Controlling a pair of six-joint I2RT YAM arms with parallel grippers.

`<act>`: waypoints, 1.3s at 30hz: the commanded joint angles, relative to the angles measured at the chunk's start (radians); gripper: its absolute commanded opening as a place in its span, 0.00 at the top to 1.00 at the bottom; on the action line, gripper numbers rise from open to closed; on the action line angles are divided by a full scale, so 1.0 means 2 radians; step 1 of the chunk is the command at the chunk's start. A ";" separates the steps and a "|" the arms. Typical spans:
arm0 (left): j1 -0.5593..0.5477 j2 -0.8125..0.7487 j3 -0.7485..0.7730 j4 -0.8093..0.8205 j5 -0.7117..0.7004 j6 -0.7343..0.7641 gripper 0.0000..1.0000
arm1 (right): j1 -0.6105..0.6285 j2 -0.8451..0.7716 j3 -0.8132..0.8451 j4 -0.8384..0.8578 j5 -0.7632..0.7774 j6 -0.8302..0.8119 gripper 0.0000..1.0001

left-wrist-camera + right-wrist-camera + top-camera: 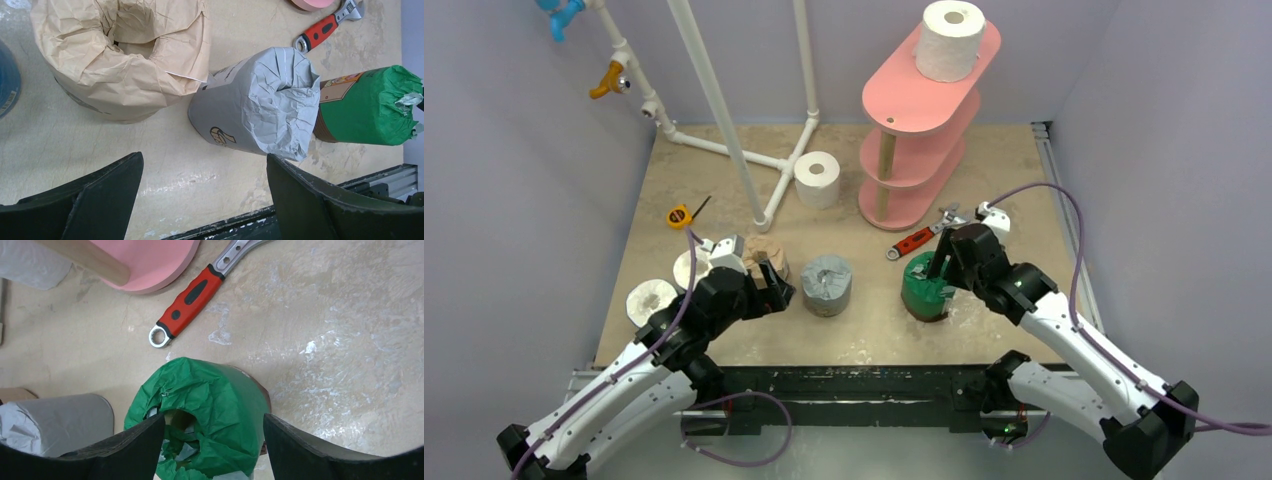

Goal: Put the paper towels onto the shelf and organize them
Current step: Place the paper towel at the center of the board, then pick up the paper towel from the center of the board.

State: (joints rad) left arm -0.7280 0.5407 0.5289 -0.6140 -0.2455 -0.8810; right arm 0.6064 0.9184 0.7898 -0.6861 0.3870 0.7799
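Observation:
The pink shelf [924,130] stands at the back with one white paper towel roll [951,38] on its top board. A second white roll [817,180] stands on the floor to the shelf's left. Tan [120,55], grey [260,105] and green-wrapped [225,385] rolls stand in a row near the front. Two more white rolls [652,298] are at the left. My right gripper [214,419] is open, straddling the green roll's top, one finger over its core and the other off its right side. My left gripper [204,157] is open over bare floor, just short of the grey roll.
A red-handled wrench [914,240] lies between the green roll and the shelf's base. A yellow tape measure [680,216] sits at the left. The white pipe frame [724,110] rises at the back left. A blue-wrapped edge [6,80] shows beside the tan roll.

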 commanded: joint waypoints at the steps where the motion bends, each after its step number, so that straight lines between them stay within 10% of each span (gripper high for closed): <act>1: -0.002 0.004 -0.001 0.024 0.007 -0.008 0.07 | -0.010 -0.030 0.021 -0.031 0.027 0.022 0.29; 39: -0.002 0.013 -0.009 0.032 0.018 -0.008 0.07 | -0.031 -0.040 -0.089 0.042 -0.053 0.071 0.55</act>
State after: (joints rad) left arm -0.7280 0.5568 0.5251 -0.5911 -0.2146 -0.8810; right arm 0.5484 0.8322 0.6273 -0.6495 0.2932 0.9024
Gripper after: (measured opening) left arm 0.927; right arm 0.475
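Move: The green paper towel already stands on the board, its middle about 3 cm to the left of the right hand, 2 cm back and some 7 cm below. The grey paper towel stands 20 cm to the left of the green one, level with it; the red-handled wrench lies about 13 cm ahead of the right hand, 2 cm left and 13 cm down. From the left hand the green roll is roughly 29 cm right, 3 cm ahead and 6 cm below. The green roll's right-hand wall ends up between the right fingers: the hand first backs off about 2 cm up and 2 cm to the right, then sinks some 6 cm and draws back slightly, one finger going in at the core hole and the other down outside. The fingers close from wide to about half open while the wrist tilts roughly 10 degrees. ##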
